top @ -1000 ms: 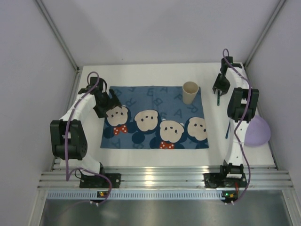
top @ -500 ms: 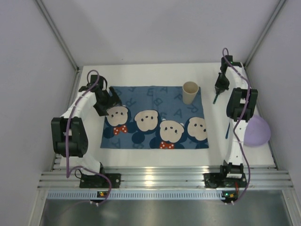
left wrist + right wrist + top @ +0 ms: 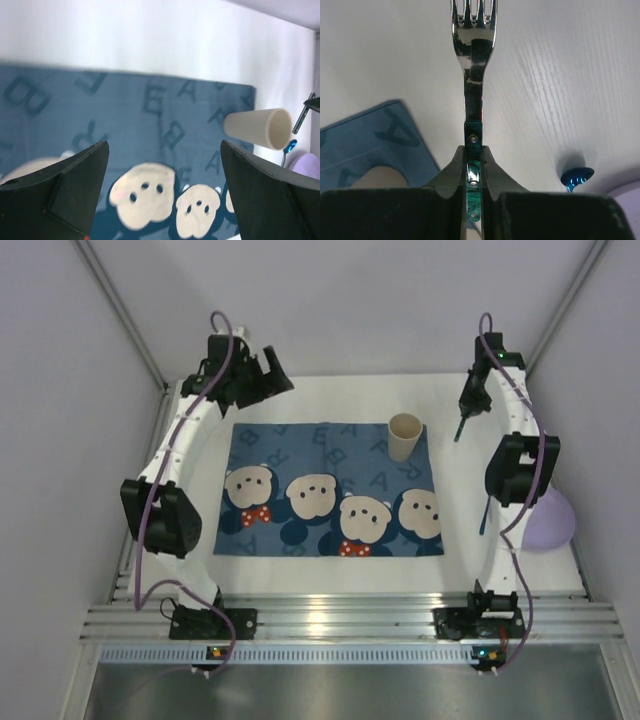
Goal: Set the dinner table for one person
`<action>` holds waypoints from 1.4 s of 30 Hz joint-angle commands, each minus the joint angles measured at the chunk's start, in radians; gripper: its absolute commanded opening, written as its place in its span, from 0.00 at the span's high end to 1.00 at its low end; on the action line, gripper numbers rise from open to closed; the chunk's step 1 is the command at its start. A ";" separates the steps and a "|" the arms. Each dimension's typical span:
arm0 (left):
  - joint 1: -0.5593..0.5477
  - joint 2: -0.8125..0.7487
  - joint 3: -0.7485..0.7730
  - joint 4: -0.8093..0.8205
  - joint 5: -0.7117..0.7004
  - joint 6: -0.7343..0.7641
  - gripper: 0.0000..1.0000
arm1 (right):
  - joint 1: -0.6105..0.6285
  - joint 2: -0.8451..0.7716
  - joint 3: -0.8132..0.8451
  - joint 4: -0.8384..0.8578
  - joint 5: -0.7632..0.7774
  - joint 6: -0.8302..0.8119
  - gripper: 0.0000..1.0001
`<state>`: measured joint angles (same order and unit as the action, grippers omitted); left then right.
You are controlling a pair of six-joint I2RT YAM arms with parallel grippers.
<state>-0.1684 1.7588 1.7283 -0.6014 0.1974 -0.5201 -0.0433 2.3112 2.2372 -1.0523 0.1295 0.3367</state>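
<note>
The dinner table (image 3: 330, 400) is a white top with a blue bear-print mat (image 3: 330, 490) in its middle. A beige cup (image 3: 405, 436) stands on the mat's far right corner. My right gripper (image 3: 466, 410) is shut on a fork (image 3: 460, 430) by its green handle and holds it above the table, right of the cup. In the right wrist view the fork (image 3: 474, 60) points away from the gripper (image 3: 474, 160), tines up. My left gripper (image 3: 268, 378) hangs open and empty over the far left corner, and its wrist view looks across the mat (image 3: 125, 120) to the cup (image 3: 257, 129).
A blue-handled utensil (image 3: 484, 515) lies on the table right of the mat, beside a lavender plate (image 3: 548, 520) at the right edge. The ribbed aluminium rail (image 3: 340, 615) runs along the near edge. Grey walls close in the left, right and far sides.
My right gripper has shut on the fork and lifted it off the table. My left arm has risen from the mat's left edge to the far left corner, still open.
</note>
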 commanded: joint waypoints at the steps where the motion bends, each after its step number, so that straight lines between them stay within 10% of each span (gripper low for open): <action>1: -0.118 0.111 0.224 0.019 0.043 0.140 0.02 | 0.074 -0.196 0.042 -0.031 -0.008 0.007 1.00; 13: -0.348 0.081 0.195 0.083 0.126 0.197 0.02 | 0.241 -0.374 0.015 -0.022 -0.284 0.145 1.00; 42: -0.390 -0.147 -0.249 0.463 0.405 0.017 0.34 | 0.477 -0.490 -0.028 0.029 -0.447 0.352 1.00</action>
<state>-0.5518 1.6512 1.5055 -0.2207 0.5804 -0.4900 0.4210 1.8839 2.1731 -1.0790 -0.2680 0.6453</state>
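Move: The left hand, empty and open, has the fork about 52 cm to its right, 6 cm farther out and 15 cm lower; the cup stands roughly 36 cm right, 3 cm back and 19 cm below. For the right hand, already holding the fork by its handle, the waiting left gripper is some 53 cm left, 3 cm back and 14 cm higher. From it the cup is about 17 cm left, 7 cm back, and the placemat's middle 39 cm left, 18 cm back, both lower. Keeping its pinch on the fork handle, the right hand lifts steeply, then carries it left over the cup, about 28 cm across, 19 cm up and 12 cm back, its left side rolling up. The open left hand sweeps 21 cm right to meet it, then draws back while turning some 40 degrees clockwise and starting to close around the handle's free end, not visibly touching yet. ##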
